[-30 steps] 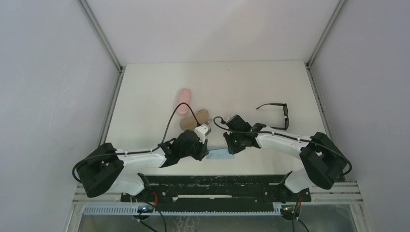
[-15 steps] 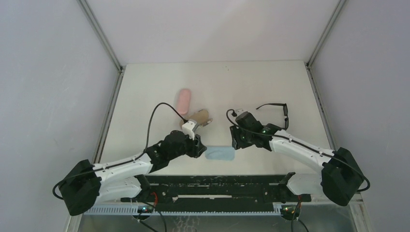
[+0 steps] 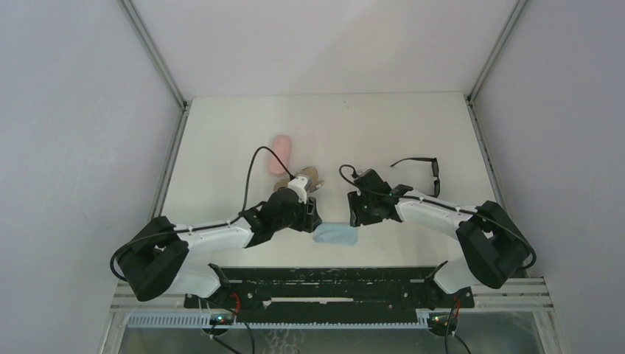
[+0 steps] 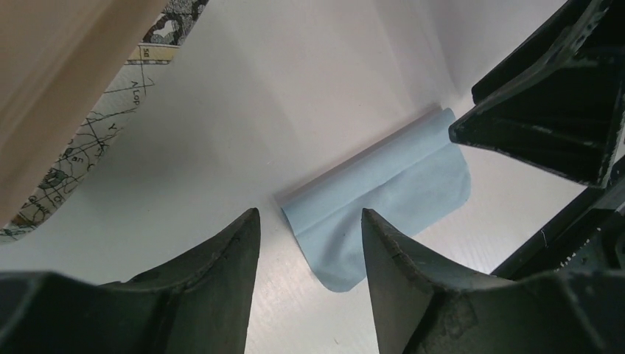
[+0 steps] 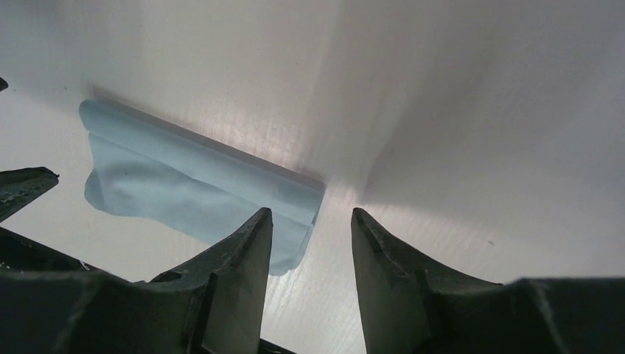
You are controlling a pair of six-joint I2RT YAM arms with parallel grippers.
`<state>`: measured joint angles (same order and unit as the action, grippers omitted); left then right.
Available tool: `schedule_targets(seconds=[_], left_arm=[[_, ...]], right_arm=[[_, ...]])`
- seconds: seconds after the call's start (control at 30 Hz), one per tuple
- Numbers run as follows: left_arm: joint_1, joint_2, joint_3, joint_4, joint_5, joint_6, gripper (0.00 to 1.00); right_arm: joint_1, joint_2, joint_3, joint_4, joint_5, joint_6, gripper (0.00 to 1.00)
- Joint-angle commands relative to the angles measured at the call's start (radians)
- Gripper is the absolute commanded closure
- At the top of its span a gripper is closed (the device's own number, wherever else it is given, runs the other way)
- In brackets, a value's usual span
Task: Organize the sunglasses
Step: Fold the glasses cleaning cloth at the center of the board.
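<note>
The black sunglasses [image 3: 425, 174] lie unfolded on the table at the right, beyond my right arm, and neither gripper touches them. A folded light-blue cloth [image 3: 335, 234] lies flat between the two grippers. My left gripper [image 3: 312, 219] hovers just left of the cloth [image 4: 383, 184], and its jaws stand open with nothing in them [image 4: 309, 220]. Just right of the cloth [image 5: 184, 181] is my right gripper [image 3: 357, 215], also open and empty [image 5: 310, 215]. The sunglasses do not show in either wrist view.
A pink case [image 3: 281, 153] lies behind the left gripper. A grey-patterned case [image 3: 305, 177] sits right behind that gripper's wrist and shows at the upper left of the left wrist view [image 4: 88, 140]. The black frame rail [image 3: 324, 284] runs along the near edge.
Both grippers have opened and drawn slightly off the blue cloth, which now lies uncovered and folded on the table. The sunglasses and cases have not moved.
</note>
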<state>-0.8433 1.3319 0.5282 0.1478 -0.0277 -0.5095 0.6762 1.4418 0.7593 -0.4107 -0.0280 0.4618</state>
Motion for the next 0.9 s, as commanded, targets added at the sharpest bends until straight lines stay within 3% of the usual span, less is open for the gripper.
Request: schedule_targets(seconds=[0.0, 0.23, 0.87], left_arm=[[0.009, 0.026, 0.057, 0.014, -0.031, -0.031, 0.41], [0.013, 0.032, 0.067, -0.015, -0.075, -0.038, 0.39], [0.051, 0.063, 0.106, -0.126, -0.167, -0.087, 0.41]], right_arm=[[-0.014, 0.036, 0.001, 0.07, -0.039, 0.027, 0.56], [-0.023, 0.07, 0.0, 0.075, -0.062, 0.03, 0.57], [-0.027, 0.098, 0.001, 0.057, -0.093, 0.024, 0.81]])
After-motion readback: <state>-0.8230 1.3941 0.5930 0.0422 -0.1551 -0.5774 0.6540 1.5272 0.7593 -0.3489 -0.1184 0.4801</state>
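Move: The half-folded cloth lies with its middle some 6 cm left and 3 cm back of the right hand, 2 cm below it; its far right corner sits almost under those fingertips. From the left hand the cloth's middle is about 5 cm right, 3 cm back, 4 cm down. The brown glasses case stands about 10 cm ahead and 6 cm left of the left hand; the pink case is roughly 19 cm ahead and 11 cm left. Lower the right gripper about 1.5 cm, easing 1 cm left over the cloth's far right corner, then close its fingers from under half open to a small gap to pinch the folded edge there. Meanwhile draw the open left gripper forward and left, away from the cloth, some 2.5 cm, sinking slightly and turning about 10 degrees counter-clockwise. ##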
